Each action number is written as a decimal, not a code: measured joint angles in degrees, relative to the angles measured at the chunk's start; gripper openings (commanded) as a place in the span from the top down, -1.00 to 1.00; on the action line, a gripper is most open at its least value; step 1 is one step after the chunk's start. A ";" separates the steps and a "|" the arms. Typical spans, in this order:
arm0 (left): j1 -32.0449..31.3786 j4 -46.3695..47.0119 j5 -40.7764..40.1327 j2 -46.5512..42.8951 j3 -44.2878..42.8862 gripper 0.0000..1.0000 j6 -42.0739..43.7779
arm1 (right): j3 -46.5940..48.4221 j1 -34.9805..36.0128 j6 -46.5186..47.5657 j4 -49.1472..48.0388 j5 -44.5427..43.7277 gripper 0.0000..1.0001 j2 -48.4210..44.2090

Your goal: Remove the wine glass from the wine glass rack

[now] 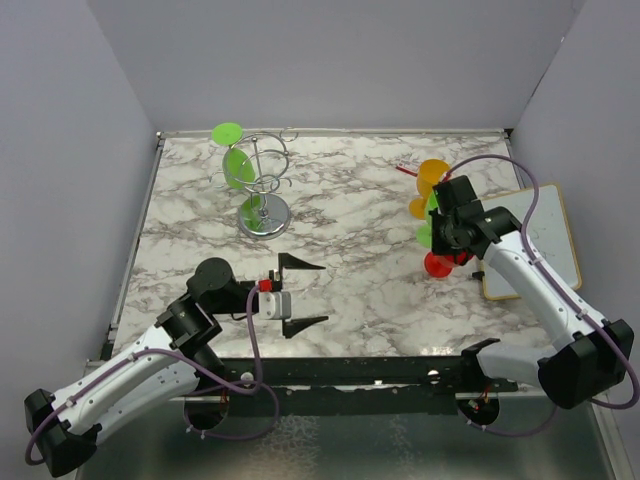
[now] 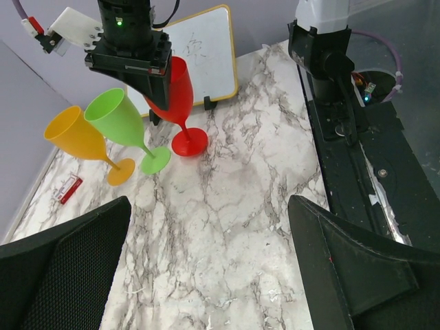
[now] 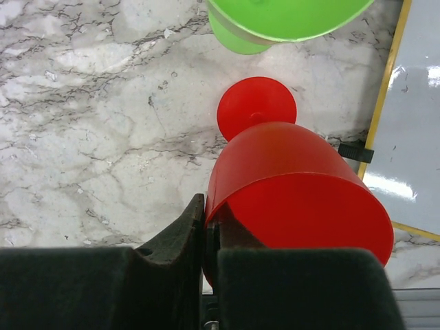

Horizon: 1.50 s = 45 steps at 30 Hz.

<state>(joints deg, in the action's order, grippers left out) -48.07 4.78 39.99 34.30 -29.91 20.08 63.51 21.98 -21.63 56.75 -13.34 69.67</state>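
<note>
The chrome wine glass rack (image 1: 263,195) stands at the back left of the marble table. A green wine glass (image 1: 238,166) hangs upside down from its wire arms. My left gripper (image 1: 301,293) is open and empty near the front middle, well short of the rack; its jaws stand wide apart over bare marble in the left wrist view (image 2: 210,206). My right gripper (image 3: 212,221) is shut on the rim of a red wine glass (image 3: 295,185), one finger inside the bowl and one outside. The red glass (image 2: 175,89) stands upright, its foot (image 2: 189,142) at the table.
A green glass (image 2: 122,118) and an orange glass (image 2: 72,134) stand upright beside the red one at the right. A small whiteboard (image 1: 535,240) lies at the right edge. A small red item (image 2: 70,189) lies near the back wall.
</note>
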 measured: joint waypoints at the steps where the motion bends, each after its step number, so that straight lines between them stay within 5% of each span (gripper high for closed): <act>1: 0.00 0.09 -0.11 0.07 0.00 -0.99 -0.02 | -0.09 0.00 0.17 -0.15 0.07 0.84 0.07; 14: 0.00 1.66 -0.85 1.51 0.00 -0.99 -0.70 | -0.68 0.02 1.55 -1.57 1.84 0.25 1.33; 23: 0.00 3.17 -3.74 1.07 -0.02 -0.99 -3.28 | -0.68 0.02 2.38 -2.01 3.61 -0.41 0.17; 30: 0.35 3.67 -7.52 2.51 -2.38 -0.99 -6.99 | 0.90 0.02 3.67 -2.97 5.51 -0.71 -3.76; 45: 1.66 1.09 -10.05 13.44 -16.41 -0.99 -17.46 | 1.99 0.02 9.05 -9.07 11.76 -0.91 -19.12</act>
<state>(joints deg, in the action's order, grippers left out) -46.41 5.87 29.93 47.75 -46.33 2.61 65.49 22.00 -12.58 47.68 -1.58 50.54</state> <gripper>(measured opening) 0.992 0.925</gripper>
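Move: The red wine glass hangs in the right fingers by its bowl wall, leaning back, its middle about 3 cm right, 1 cm ahead and 5 cm below. Standing at that height, the green wine glass is 8 cm ahead, 2 cm left; the yellow one 16 cm ahead, 3 cm left. The last racked glass lies some 28 cm ahead, 19 cm left, 2 cm above the left hand; the rack's middle is 29 cm ahead, 14 cm left, 8 cm below. The red glass is set free on the table: the right hand sinks barely 1 cm as its fingers spread from shut to nearly wide open, letting go of the bowl wall. It then rises about 12 cm off the glass, fingertips tipping up and forward some 25 degrees. The left hand, open, lifts about 7 cm and eases 5 cm forward towards the rack. ##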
